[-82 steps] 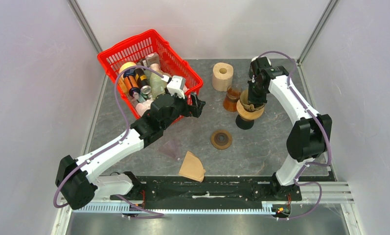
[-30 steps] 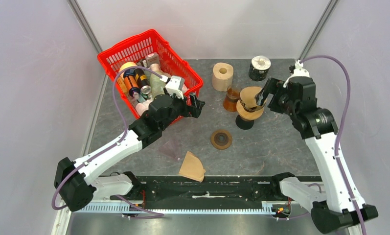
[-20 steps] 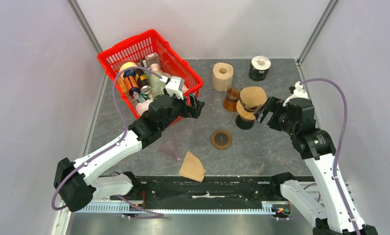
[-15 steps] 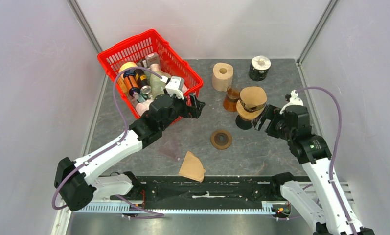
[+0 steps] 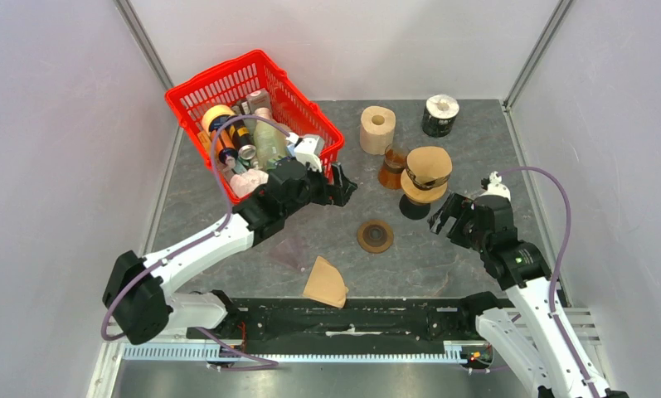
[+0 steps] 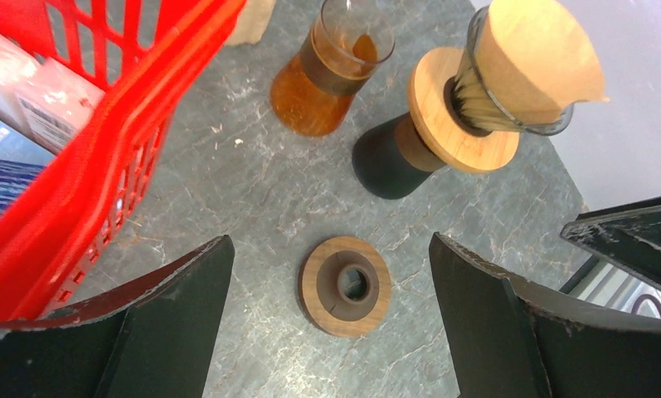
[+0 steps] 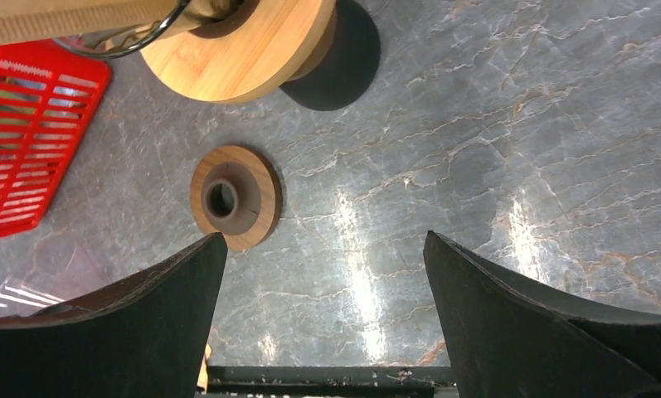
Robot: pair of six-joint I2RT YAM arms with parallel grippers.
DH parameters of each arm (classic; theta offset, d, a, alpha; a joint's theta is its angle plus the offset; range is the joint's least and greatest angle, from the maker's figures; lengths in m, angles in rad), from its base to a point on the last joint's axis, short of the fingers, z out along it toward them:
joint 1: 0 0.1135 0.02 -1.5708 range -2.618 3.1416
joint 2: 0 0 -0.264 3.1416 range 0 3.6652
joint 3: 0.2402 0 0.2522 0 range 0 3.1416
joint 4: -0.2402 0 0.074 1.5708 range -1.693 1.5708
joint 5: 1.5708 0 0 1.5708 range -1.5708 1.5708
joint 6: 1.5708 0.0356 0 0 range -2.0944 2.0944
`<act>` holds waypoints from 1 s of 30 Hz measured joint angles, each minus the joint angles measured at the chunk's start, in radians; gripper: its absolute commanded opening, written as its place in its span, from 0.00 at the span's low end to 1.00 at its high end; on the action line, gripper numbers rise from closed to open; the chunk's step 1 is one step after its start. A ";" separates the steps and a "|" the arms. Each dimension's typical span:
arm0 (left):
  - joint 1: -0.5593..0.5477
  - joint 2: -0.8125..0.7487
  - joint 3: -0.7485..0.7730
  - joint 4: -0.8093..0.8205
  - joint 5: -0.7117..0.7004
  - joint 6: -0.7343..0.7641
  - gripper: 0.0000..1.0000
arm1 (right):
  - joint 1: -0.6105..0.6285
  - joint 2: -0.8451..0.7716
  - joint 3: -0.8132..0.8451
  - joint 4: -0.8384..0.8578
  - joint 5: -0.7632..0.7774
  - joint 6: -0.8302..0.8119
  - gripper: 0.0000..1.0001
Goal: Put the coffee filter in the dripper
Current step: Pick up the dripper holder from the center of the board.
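Observation:
A brown paper coffee filter (image 5: 429, 162) sits in the glass dripper (image 5: 420, 187), which has a wooden collar and a black base. In the left wrist view the filter (image 6: 541, 60) sticks out above the dripper's glass rim (image 6: 476, 83). My right gripper (image 5: 443, 214) hangs open just right of and nearer than the dripper, holding nothing; its view shows the wooden collar (image 7: 242, 51) at the top edge. My left gripper (image 5: 344, 184) is open beside the red basket, left of the dripper, with nothing in it. A second folded filter (image 5: 325, 282) lies near the table's front edge.
A red basket (image 5: 227, 79) full of several items stands at the back left. An amber glass cup (image 5: 392, 168), a paper roll (image 5: 377, 129) and a black roll (image 5: 439, 115) stand behind the dripper. A wooden ring (image 5: 376, 236) and a clear plastic piece (image 5: 291, 249) lie mid-table.
My right gripper has drawn back from the dripper toward the near edge, leaving the filter in it. The left arm has shifted slightly to the right.

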State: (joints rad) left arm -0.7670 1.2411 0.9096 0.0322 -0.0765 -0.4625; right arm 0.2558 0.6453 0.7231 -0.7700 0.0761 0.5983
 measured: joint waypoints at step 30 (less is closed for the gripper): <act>-0.164 0.466 0.175 -0.166 -0.043 -0.056 0.63 | 0.000 -0.071 -0.104 0.014 0.214 0.067 0.97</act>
State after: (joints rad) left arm -0.9310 1.7069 1.0847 -0.1337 -0.1200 -0.5190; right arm 0.2558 0.5743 0.6193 -0.7563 0.2901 0.6655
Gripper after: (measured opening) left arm 0.664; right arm 0.971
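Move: The dripper holder, the brown wooden ring lying flat on the board, is about 8 cm to the right of the empty left hand, 4 cm back and 22 cm below it. From that hand the loaded decanter stands some 17 cm right and 5 cm ahead, and the amber carafe 11 cm right and 12 cm ahead. From the right hand, the holder lies about 16 cm left, 2 cm ahead and 15 cm below. The left hand eases rightward and a little down, then from about halfway comes slightly back and drops ever faster towards the dripper holder, some 15 cm down and 7 cm right in all, its fingers tipping about 25 degrees steeper and narrowing from wide open to roughly two thirds, with nothing between them yet. Meanwhile the empty right hand, still wide open, drifts about 4 cm to its right, away from the holder, sinking a little and turning some 10 degrees clockwise. ##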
